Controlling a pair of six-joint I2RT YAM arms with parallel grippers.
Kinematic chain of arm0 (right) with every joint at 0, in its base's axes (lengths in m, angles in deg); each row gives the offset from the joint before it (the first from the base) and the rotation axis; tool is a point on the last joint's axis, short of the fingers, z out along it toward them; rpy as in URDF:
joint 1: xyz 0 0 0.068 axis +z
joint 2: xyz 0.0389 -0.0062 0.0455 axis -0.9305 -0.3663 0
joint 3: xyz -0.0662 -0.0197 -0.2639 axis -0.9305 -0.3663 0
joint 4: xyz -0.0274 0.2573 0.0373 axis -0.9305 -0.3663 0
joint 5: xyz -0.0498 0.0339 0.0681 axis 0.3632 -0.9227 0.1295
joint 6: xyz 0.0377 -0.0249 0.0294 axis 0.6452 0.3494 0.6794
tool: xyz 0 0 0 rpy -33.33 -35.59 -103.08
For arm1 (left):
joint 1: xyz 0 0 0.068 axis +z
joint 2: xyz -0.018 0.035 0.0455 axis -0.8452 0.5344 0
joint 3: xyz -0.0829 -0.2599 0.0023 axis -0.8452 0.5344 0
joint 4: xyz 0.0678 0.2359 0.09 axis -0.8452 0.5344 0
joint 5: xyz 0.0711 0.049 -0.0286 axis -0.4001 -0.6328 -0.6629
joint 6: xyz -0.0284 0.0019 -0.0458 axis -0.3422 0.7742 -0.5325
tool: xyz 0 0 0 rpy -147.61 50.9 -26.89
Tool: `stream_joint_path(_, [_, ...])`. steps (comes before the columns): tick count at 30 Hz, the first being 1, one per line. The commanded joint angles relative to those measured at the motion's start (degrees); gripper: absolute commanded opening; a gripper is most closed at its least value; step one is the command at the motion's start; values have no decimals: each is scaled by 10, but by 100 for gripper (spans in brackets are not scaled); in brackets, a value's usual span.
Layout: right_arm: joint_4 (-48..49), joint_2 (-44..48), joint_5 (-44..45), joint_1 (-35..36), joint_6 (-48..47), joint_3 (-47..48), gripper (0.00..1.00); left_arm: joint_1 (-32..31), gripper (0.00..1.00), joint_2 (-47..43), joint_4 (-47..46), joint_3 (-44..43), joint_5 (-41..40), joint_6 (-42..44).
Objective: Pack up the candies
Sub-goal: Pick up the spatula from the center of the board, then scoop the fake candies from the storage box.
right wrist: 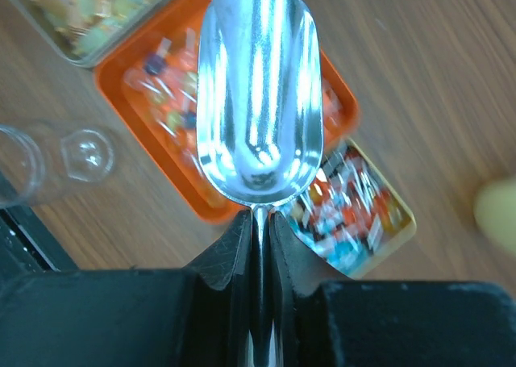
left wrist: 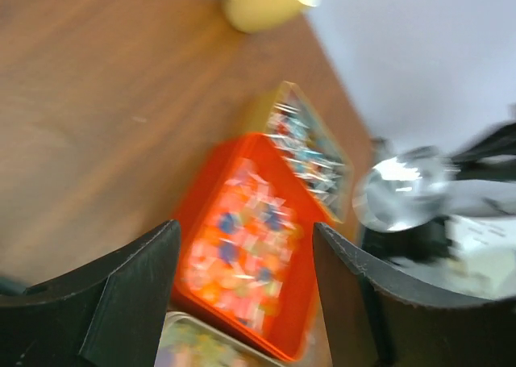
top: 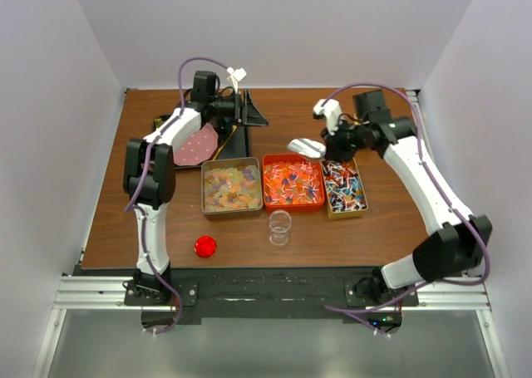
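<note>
The candies lie in three trays side by side: pastel pieces in a grey tray (top: 207, 197), orange and pink ones in an orange tray (top: 293, 205), and shiny wrapped ones (top: 343, 185) in a yellow tray (right wrist: 403, 222). My right gripper (right wrist: 260, 218) is shut on the handle of a metal scoop (right wrist: 258, 93), which hangs empty above the orange tray (right wrist: 113, 81) and the yellow one. My left gripper (left wrist: 246, 278) is open and holds nothing. It hovers at the back left (top: 241, 108) and looks toward the orange tray (left wrist: 193, 222) and the scoop (left wrist: 399, 193).
A clear plastic cup (top: 280, 227) stands in front of the trays, also in the right wrist view (right wrist: 56, 157). A small red disc (top: 205, 246) lies near the front left. A black tray (top: 249, 116) and a pink plate (top: 195, 145) sit at the back left.
</note>
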Motion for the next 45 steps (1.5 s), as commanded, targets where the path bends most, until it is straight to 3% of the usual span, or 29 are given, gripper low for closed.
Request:
stream_joint_path(1, [-55, 72, 122, -17, 76, -21, 0, -19, 71, 8, 132, -70, -177, 149])
stream_joint_path(9, [-151, 118, 162, -37, 122, -76, 0, -38, 69, 5, 142, -79, -214, 158])
stream_joint_path(18, [-210, 146, 169, -59, 126, -109, 0, -78, 69, -34, 139, -31, -244, 177])
stream_joint_path(25, [-266, 109, 151, -64, 91, -123, 0, -90, 69, -40, 143, -19, -264, 190])
stream_joint_path(45, [-270, 7, 236, -74, 89, -122, 0, -89, 69, -14, 128, -63, -270, 165])
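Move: My right hand already holds the spatula by its handle, blade out over the orange candy box. The gold candy box lies about 7 cm to this hand's right, 2 cm back and some 20 cm below. The orange box is about 8 cm to its left and level with it; the yellow mug stands roughly 18 cm ahead and 16 cm right. From my empty, open left hand, the gold box is about 14 cm back and 27 cm right, some 16 cm lower. I keep the spatula pinched in my right hand and sweep it right and back about 12 cm each way, sinking some 9 cm, while the fingers swing round to point down, bringing the blade from the orange box to the near end of the gold box. My left hand, staying open, sinks about 6 cm and tips its fingers down some 25 degrees. ##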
